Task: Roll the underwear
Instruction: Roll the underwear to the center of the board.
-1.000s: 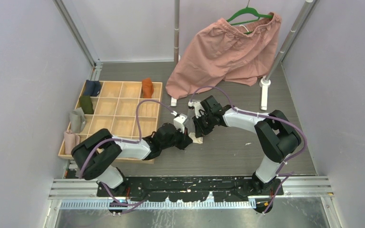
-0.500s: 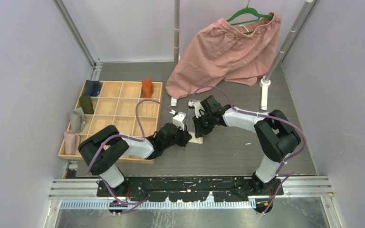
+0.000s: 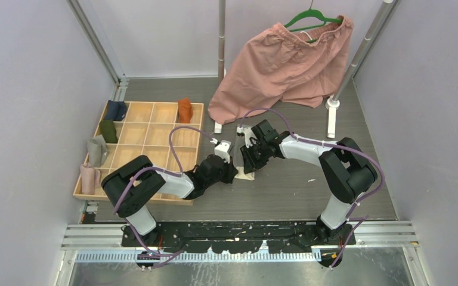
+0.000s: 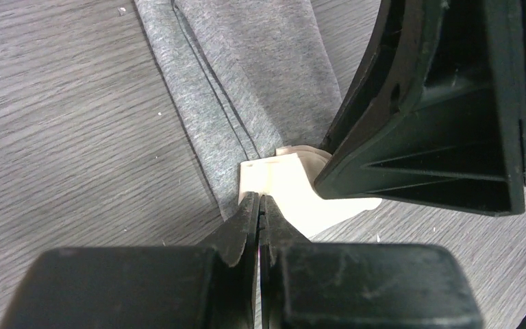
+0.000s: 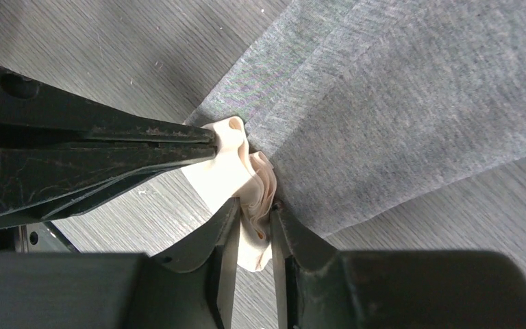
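The grey underwear (image 4: 246, 75) lies flat on the dark table between both arms, and its cream-white trim (image 3: 248, 175) points toward the near edge. My left gripper (image 4: 260, 199) is shut, pinching the edge of that trim. My right gripper (image 5: 253, 205) comes in from the opposite side, jaws a little apart, with the bunched cream trim (image 5: 257, 199) pressed between them. In the right wrist view the left gripper's fingers (image 5: 109, 147) meet the trim just left of mine. A rust-orange underwear (image 3: 184, 109) stands rolled in the wooden tray's far row.
The wooden compartment tray (image 3: 145, 145) sits left of the arms, with rolled dark-blue (image 3: 115, 110), green (image 3: 108, 131), grey (image 3: 97, 151) and pink (image 3: 88, 176) pieces along its left side. Big pink shorts (image 3: 286, 62) hang on a green hanger behind. A white rack foot (image 3: 333, 113) stands at the right.
The left arm's elbow has swung right and its wrist has edged toward the right gripper. Both grippers stay at the cream trim.
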`<state>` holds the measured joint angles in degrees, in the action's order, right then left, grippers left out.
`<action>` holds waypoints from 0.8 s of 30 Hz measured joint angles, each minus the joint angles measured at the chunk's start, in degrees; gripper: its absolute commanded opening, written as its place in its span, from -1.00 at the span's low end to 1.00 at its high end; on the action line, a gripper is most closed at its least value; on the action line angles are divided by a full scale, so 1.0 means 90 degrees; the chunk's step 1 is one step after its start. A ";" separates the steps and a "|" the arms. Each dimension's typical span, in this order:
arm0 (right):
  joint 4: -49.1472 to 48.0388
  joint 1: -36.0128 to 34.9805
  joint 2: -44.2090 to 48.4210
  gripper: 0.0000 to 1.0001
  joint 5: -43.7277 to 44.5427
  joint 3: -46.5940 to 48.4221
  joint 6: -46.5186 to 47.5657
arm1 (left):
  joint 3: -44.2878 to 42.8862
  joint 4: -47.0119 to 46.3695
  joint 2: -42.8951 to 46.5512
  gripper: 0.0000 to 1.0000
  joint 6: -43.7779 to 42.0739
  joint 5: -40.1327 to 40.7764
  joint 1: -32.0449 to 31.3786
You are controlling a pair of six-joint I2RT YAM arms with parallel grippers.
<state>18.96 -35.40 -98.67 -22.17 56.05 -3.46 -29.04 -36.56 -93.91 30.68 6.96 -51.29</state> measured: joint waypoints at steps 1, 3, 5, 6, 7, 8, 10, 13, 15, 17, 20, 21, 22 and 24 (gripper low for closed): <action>0.0002 0.0000 0.0000 -0.37 0.0000 0.0000 -0.0012 | -0.0005 -0.0005 -0.0039 -0.99 0.0046 0.0015 0.0000; 0.0007 0.0000 0.0005 -0.36 0.0010 0.0000 -0.0041 | -0.0022 0.0007 -0.0041 -0.99 0.0070 0.0029 0.0000; 0.0034 0.0002 0.0039 -0.36 0.0070 0.0000 -0.0066 | -0.0022 0.0017 -0.0041 -0.99 0.0092 0.0058 0.0002; 0.0058 0.0000 0.0070 -0.36 0.0107 0.0000 -0.0075 | -0.0022 0.0019 -0.0041 -0.99 0.0095 0.0063 0.0002; 0.0087 0.0000 0.0124 -0.36 0.0172 0.0000 -0.0095 | -0.0024 0.0022 -0.0041 -0.99 0.0097 0.0063 0.0002; 0.0119 0.0000 0.0192 -0.37 0.0240 0.0000 -0.0112 | -0.0027 0.0027 -0.0041 -0.99 0.0097 0.0063 0.0005; 0.0189 0.0000 0.0352 -0.38 0.0389 0.0000 -0.0134 | -0.0049 0.0068 -0.0041 -0.99 0.0097 0.0066 0.0002; 0.0291 0.0000 0.0585 -0.38 0.0685 0.0000 -0.0138 | -0.0092 0.0141 -0.0041 -0.99 0.0095 0.0068 0.0005; 0.0372 0.0000 0.0690 -0.39 0.0930 0.0000 -0.0136 | -0.0095 0.0148 -0.0041 -0.99 0.0095 0.0070 0.0005; 0.0444 0.0000 0.0743 -0.42 0.1226 -0.0002 -0.0136 | -0.0104 0.0163 -0.0044 -0.99 0.0095 0.0068 0.0005; 0.0563 0.0000 0.0758 -0.44 0.1683 -0.0002 -0.0138 | -0.0143 0.0180 -0.0078 -0.99 0.0095 0.0068 0.0005; 0.0588 0.0000 0.0758 -0.46 0.1812 -0.0002 -0.0141 | -0.0163 0.0185 -0.0090 -0.99 0.0095 0.0066 0.0005; 0.0622 0.0000 0.0760 -0.46 0.1977 -0.0005 -0.0151 | -0.0177 0.0189 -0.0102 -0.99 0.0095 0.0066 0.0005; 0.0663 0.0000 0.0823 -0.51 0.2225 -0.0027 -0.0185 | -0.0197 0.0189 -0.0119 -0.99 0.0095 0.0066 0.0005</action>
<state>24.93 -35.40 -91.26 -2.15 55.81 -5.13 -30.81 -34.85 -94.98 31.53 7.55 -51.24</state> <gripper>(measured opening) 0.273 0.012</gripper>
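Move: At the right hand's loosely opened fingers lies the beige rolled waistband of the underwear, its middle about 2 cm to the left, 1 cm back and 1 cm below. From the left hand, shut on its left end, that middle is some 3 cm to the right, 1 cm below. The grey underwear body lies flat ahead, its middle roughly 8 cm forward and 2 cm left of the right hand. The wooden tray's middle is about 31 cm left and 8 cm forward of the left hand. Coming free of the roll's right end with its fingers already parted, the right hand lifts about 2 cm, then swings some 5 cm to its right and a little forward, away from the waistband, while the wrist turns about 20 degrees so the fingers point more steeply down. The left hand stays put, closed fingertips still resting on the roll's left end. ##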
